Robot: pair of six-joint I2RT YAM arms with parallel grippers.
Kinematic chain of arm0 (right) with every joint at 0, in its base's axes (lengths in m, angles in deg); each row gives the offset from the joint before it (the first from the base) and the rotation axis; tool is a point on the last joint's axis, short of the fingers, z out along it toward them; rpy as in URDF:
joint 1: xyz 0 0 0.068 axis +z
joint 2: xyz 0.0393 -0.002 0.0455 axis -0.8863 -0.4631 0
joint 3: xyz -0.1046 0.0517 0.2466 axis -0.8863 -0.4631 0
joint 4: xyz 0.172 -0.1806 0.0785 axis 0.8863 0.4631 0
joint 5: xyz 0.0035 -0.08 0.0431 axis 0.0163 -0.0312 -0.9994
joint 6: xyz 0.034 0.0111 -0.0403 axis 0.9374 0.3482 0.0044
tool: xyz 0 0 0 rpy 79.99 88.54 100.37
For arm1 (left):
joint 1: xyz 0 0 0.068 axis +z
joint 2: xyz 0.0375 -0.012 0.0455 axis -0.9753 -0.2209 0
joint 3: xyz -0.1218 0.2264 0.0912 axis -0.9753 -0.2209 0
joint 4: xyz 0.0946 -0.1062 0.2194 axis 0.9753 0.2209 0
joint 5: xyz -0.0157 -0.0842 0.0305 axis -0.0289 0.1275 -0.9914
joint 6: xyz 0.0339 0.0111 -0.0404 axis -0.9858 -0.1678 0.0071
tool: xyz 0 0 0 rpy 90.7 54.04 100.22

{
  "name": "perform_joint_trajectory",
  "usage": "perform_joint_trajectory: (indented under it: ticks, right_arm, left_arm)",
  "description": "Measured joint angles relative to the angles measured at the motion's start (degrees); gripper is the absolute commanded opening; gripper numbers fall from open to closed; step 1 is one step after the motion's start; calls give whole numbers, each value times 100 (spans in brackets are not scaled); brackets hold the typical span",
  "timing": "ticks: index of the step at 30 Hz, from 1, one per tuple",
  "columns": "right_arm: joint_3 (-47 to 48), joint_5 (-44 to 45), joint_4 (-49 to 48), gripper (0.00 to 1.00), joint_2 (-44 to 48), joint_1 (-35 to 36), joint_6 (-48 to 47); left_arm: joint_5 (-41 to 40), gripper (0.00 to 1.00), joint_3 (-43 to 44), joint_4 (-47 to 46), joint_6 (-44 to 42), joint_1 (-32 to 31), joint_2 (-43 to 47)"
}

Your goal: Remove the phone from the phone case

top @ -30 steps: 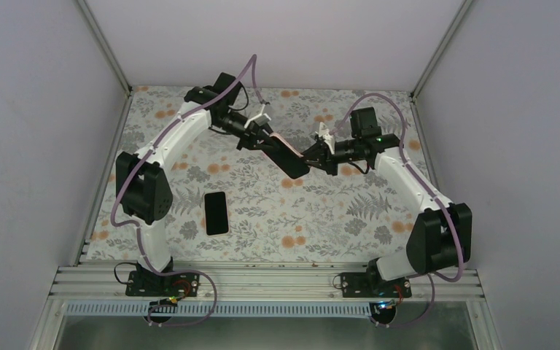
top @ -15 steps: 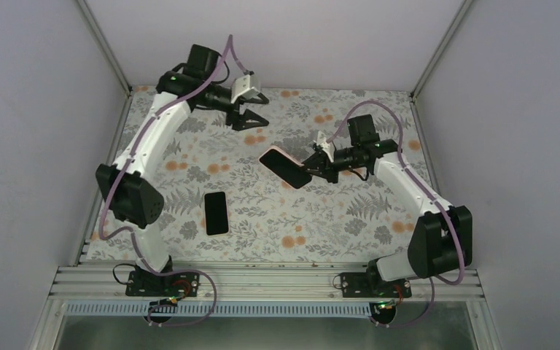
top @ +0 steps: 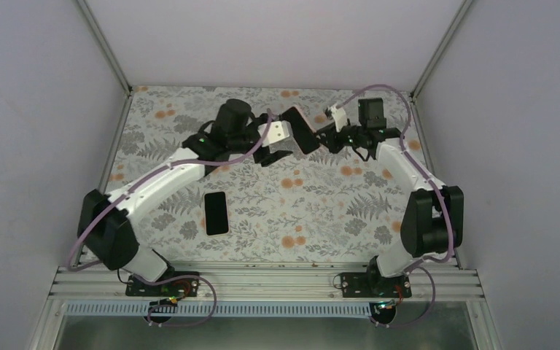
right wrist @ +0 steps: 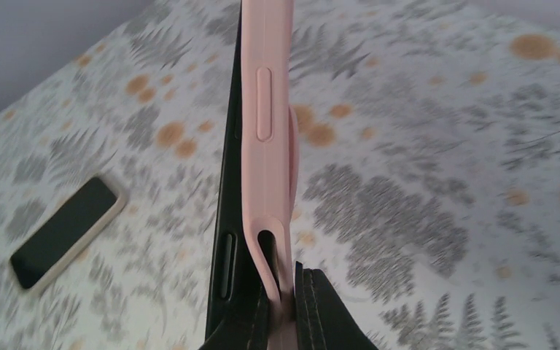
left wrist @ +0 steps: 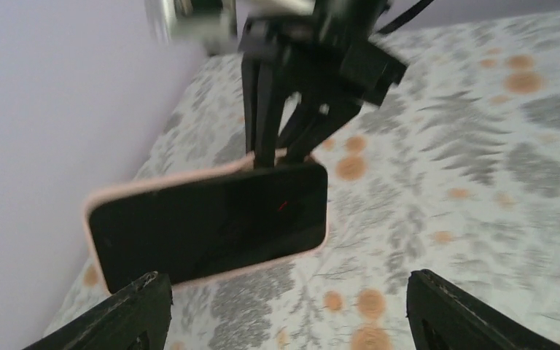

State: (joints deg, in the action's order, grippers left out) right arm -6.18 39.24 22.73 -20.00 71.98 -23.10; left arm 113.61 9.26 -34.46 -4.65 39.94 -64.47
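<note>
A black phone [top: 302, 130] in a pink phone case hangs above the back of the table. My right gripper [top: 321, 137] is shut on one end of it. In the right wrist view the pink case [right wrist: 265, 109] stands edge-on, with the black phone [right wrist: 227, 219] lying against its left side. The right gripper [right wrist: 284, 317] pinches the case's pink edge. My left gripper [top: 273, 154] hovers open just left of the phone and touches nothing. In the left wrist view the phone's dark screen [left wrist: 208, 226] faces the camera beyond the open left gripper [left wrist: 292, 321].
A second dark phone [top: 216, 212] with a pale rim [right wrist: 65, 230] lies flat on the floral tablecloth [top: 321, 211] in the near-left middle. Grey walls enclose the table on the left, back and right.
The left gripper let go of the cased phone and opened, swung to the back left, then returned beside it. The right arm carried the phone toward the back.
</note>
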Motion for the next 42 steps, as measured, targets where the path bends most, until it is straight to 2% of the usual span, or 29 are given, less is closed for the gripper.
perform_joint_trajectory:
  ticks: [6,12,22,42]
  right_arm:
    - [378,999,-866,4,-293,4,1567]
    - [553,1617,-1333,3,-579,17,2653]
    - [793,1792,-1554,3,-1419,245,3536]
    - [1150,1786,-1775,3,-1436,273,4164]
  left_arm:
    - [-1626,79,-197,-1467,695,-177,-813]
    - [-2378,79,-179,-2457,1342,-199,-1104]
    - [-2444,79,199,-3010,1759,-575,-1982]
    - [-2975,79,133,-3556,1788,-595,-2468]
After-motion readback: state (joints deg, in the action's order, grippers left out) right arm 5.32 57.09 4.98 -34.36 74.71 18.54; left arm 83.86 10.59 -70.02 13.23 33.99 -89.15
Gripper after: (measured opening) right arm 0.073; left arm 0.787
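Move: My right hand already pinches one long edge of the pink case, near its lower end. The middle of the cased phone lies about 6 cm to that hand's left, 3 cm ahead and roughly 1 cm higher. From my open left hand the cased phone is some 5 cm ahead, 7 cm to the right and 7 cm below. The other phone lies on the table about 20 cm to my left hand's left, 8 cm back and 27 cm down. My right hand keeps its pinch on the case edge and carries the phone about 12 cm forward, turning it some 30 degrees clockwise and tipping it slightly. My left hand follows with fingers wide open, first about 10 cm forward while swinging counter-clockwise, then right and down beside the phone, still without touching it. ##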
